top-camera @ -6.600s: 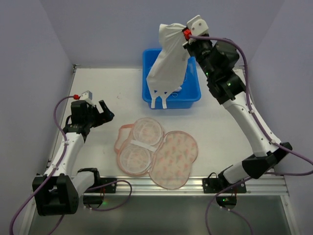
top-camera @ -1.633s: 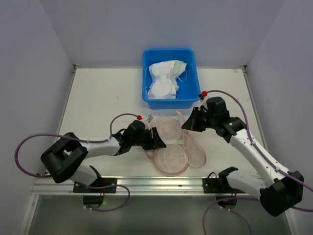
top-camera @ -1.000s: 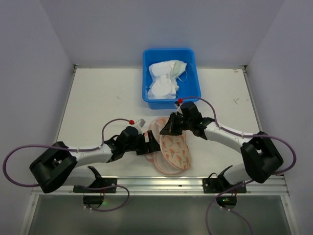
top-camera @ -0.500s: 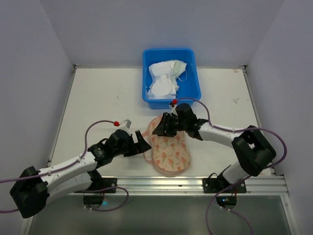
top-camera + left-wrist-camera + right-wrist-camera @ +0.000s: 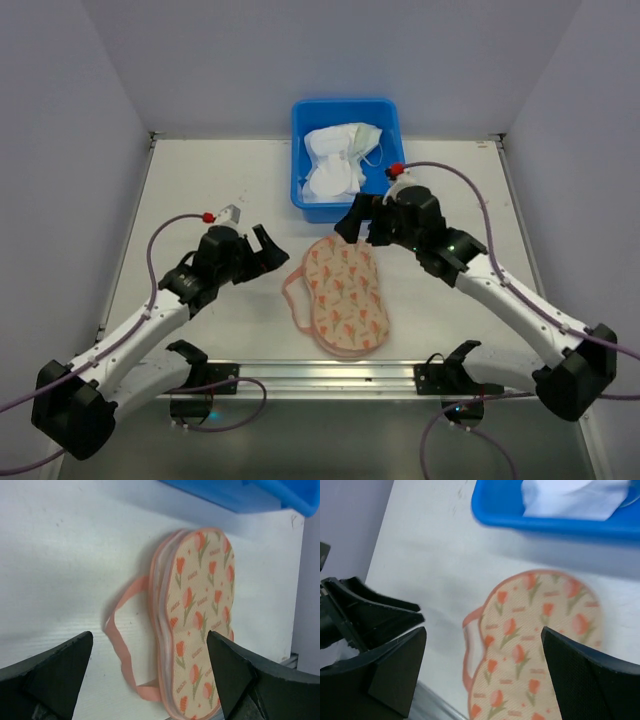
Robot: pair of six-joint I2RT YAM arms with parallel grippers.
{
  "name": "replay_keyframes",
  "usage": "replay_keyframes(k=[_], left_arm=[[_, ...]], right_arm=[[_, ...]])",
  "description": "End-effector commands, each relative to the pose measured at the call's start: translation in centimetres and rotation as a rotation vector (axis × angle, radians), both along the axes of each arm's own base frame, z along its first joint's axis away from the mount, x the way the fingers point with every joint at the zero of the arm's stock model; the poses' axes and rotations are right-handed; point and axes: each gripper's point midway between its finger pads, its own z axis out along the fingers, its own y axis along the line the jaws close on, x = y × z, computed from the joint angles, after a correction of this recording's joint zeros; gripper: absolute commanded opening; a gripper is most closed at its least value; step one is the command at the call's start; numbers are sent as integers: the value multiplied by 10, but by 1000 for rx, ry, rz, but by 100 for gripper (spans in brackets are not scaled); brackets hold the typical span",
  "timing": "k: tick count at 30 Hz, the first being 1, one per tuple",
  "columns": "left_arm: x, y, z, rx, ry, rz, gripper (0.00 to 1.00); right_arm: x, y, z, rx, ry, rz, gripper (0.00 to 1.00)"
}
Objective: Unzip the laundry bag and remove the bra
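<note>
The laundry bag (image 5: 346,296) lies folded flat on the table, tulip print up, its pink loop (image 5: 293,296) sticking out to the left. It lies in the middle of the left wrist view (image 5: 200,610) and shows below the fingers in the right wrist view (image 5: 540,645). The white bra (image 5: 335,160) sits bunched in the blue tub (image 5: 297,160) behind it. My left gripper (image 5: 265,248) hangs open just left of the bag, nothing between its fingers (image 5: 150,636). My right gripper (image 5: 360,226) hovers open above the bag's far end, near the tub's front wall, and is empty too (image 5: 483,630).
The tub's front wall (image 5: 520,515) runs across the top of the right wrist view, with white bra fabric (image 5: 575,495) inside. The metal rail (image 5: 330,375) runs along the table's near edge, close to the bag. Purple walls close in left, right and behind.
My right gripper has opened and let go of the bag's flap, which now lies folded flat. Both arms have drawn back from the bag, the left leftward, the right up and rightward.
</note>
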Motion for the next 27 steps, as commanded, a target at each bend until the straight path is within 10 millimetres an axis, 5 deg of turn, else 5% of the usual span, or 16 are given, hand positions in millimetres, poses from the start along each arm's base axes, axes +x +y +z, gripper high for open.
replay_keyframes(k=[1, 5, 7, 10, 14, 18, 21, 27], left_arm=[[29, 10, 47, 66, -120, -27, 100], [58, 40, 85, 104, -192, 28, 100], [67, 54, 108, 129, -240, 49, 100], [76, 87, 137, 161, -290, 112, 100], [74, 125, 185, 210, -388, 206, 100], [49, 142, 250, 281, -545, 257, 100], [12, 160, 312, 337, -721, 336, 100], [-42, 202, 359, 489, -814, 513, 100]], right_arm=[[31, -86, 46, -194, -213, -272, 99], [38, -165, 91, -200, -338, -485, 99], [32, -209, 120, -253, -420, -620, 99], [11, -249, 157, -308, -506, -752, 99], [-27, -273, 200, -295, -615, -824, 99], [-71, -285, 239, -233, -748, -837, 99], [-100, -293, 255, -209, -813, -841, 99], [-144, -304, 274, -165, -929, -846, 99]])
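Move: Between and nearer the base than the two open, empty hands lies the flattened laundry bag. Its middle is about 18 cm right of the left hand, 6 cm back and 11 cm below; it is straight left-right with the right hand, 8 cm back and some 19 cm below. Its strap loop lies roughly 6 cm right of the left hand and 7 cm back. The blue tray with the bras sits about 29 cm ahead of the right hand and 2 cm to its left. Clearing away from the laundry bag, both empty hands rise fast to their own sides, fingers staying wide open. The left climbs about 36 cm, first slanting forward, then back, and swings out left. The right sweeps some 30 cm right and nearly as far up, briefly forward, then drawing back. Both tip their fingers up; the left wrist turns counter-clockwise, the right clockwise. ##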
